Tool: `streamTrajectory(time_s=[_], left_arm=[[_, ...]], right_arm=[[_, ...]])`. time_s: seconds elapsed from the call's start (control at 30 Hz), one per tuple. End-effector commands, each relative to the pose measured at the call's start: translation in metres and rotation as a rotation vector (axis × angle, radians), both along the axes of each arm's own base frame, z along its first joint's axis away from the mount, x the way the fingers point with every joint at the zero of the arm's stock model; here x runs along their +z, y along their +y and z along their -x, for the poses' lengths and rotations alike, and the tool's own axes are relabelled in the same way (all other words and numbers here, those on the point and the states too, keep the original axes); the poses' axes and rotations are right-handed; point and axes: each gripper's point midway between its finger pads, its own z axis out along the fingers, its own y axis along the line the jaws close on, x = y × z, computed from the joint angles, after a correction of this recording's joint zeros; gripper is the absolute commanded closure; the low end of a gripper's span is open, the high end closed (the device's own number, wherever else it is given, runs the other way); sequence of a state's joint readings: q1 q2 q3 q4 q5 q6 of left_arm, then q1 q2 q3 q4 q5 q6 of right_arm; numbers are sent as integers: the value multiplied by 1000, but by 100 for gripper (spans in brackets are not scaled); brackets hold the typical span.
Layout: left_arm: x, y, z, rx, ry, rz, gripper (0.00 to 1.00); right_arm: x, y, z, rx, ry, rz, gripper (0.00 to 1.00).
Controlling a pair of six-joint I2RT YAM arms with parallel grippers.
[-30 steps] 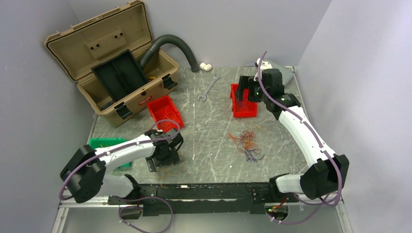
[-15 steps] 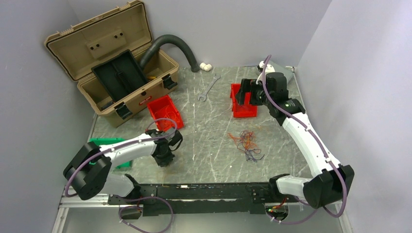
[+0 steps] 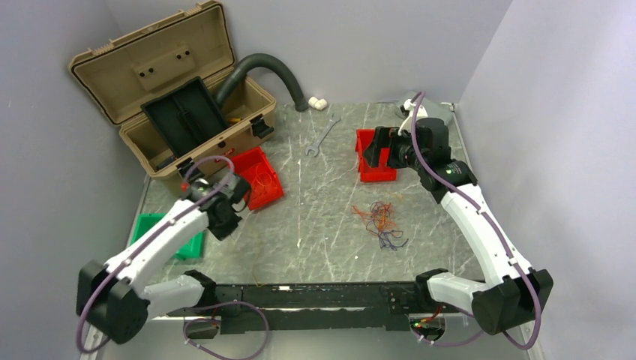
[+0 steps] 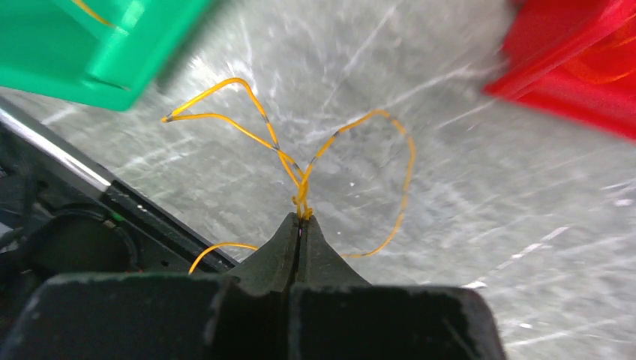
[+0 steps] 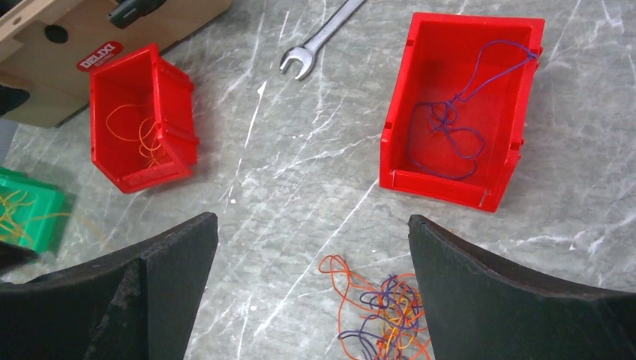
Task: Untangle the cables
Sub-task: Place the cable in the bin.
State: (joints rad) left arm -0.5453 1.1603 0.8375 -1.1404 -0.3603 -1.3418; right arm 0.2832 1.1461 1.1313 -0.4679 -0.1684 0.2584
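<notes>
The cables lie as a small tangle of orange, purple and yellow strands on the marble table, right of centre. The right wrist view has the same cables at its lower edge. My left gripper is shut on a thin yellow wire, which loops out above the table. In the top view the left gripper hangs between the green bin and the left red bin. My right gripper is open and empty, high above the table; in the top view this right gripper hovers over the right red bin.
The right red bin holds a purple wire. The left red bin holds orange wires. A green bin with yellow wires sits at the left edge. A wrench, an open tan toolbox and a grey hose lie behind.
The left gripper closed on the yellow wire near the front edge and carried it up and back to the left. The right gripper drifted slightly to the front, still open.
</notes>
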Motion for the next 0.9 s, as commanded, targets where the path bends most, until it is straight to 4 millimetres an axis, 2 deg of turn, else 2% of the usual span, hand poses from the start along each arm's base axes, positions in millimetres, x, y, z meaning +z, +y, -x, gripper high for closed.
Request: streamTrajectory(time_s=[0.0,0.1,0.2,0.43,0.63,0.73,0.87], left_arm=[[66,50,9,72,-103,-112,100],[99,69,14,134,-165,-137,100],[123,84,18,160,-175,-162,100],[138,121,25,318,-217,-210,100],[131,157,31,473,-99,-311,100],[119,172,29,520,-72,-310,100],[93,183,16,564,-74,-261,100]], right_arm=[[17,7,-1,19,-47,-42,0],[16,10,-2,30,-43,-54,1],[14,17,-2,55,-31,-74,1],[11,29,0,89,-19,-74,1],[10,43,5,123,-1,-90,1],[11,55,10,150,0,-90,1],[12,66,15,175,3,-73,1]])
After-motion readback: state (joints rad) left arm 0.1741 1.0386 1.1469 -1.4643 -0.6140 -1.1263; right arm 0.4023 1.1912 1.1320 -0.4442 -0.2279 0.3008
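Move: The left hand already holds the yellow cable. The green bin it is taken to has its middle about 17 cm to this hand's left, 1 cm farther out and 6 cm lower. The nearer red bin sits roughly 17 cm ahead and 7 cm to the right, also 6 cm lower; the tool box is some 30 cm ahead and 8 cm left. From the right hand, the green bin is about 58 cm left, 15 cm back and 23 cm below. Keeping the yellow cable pinched in its shut fingers, the left hand rises about 12 cm while starting left, then travels on level to some 17 cm left in all, coming over the green bin and just beginning to sink. On the way it turns about 30 degrees counter-clockwise and its fingertips swing out to the left. The right hand, open and empty, drifts about 5 cm left. ##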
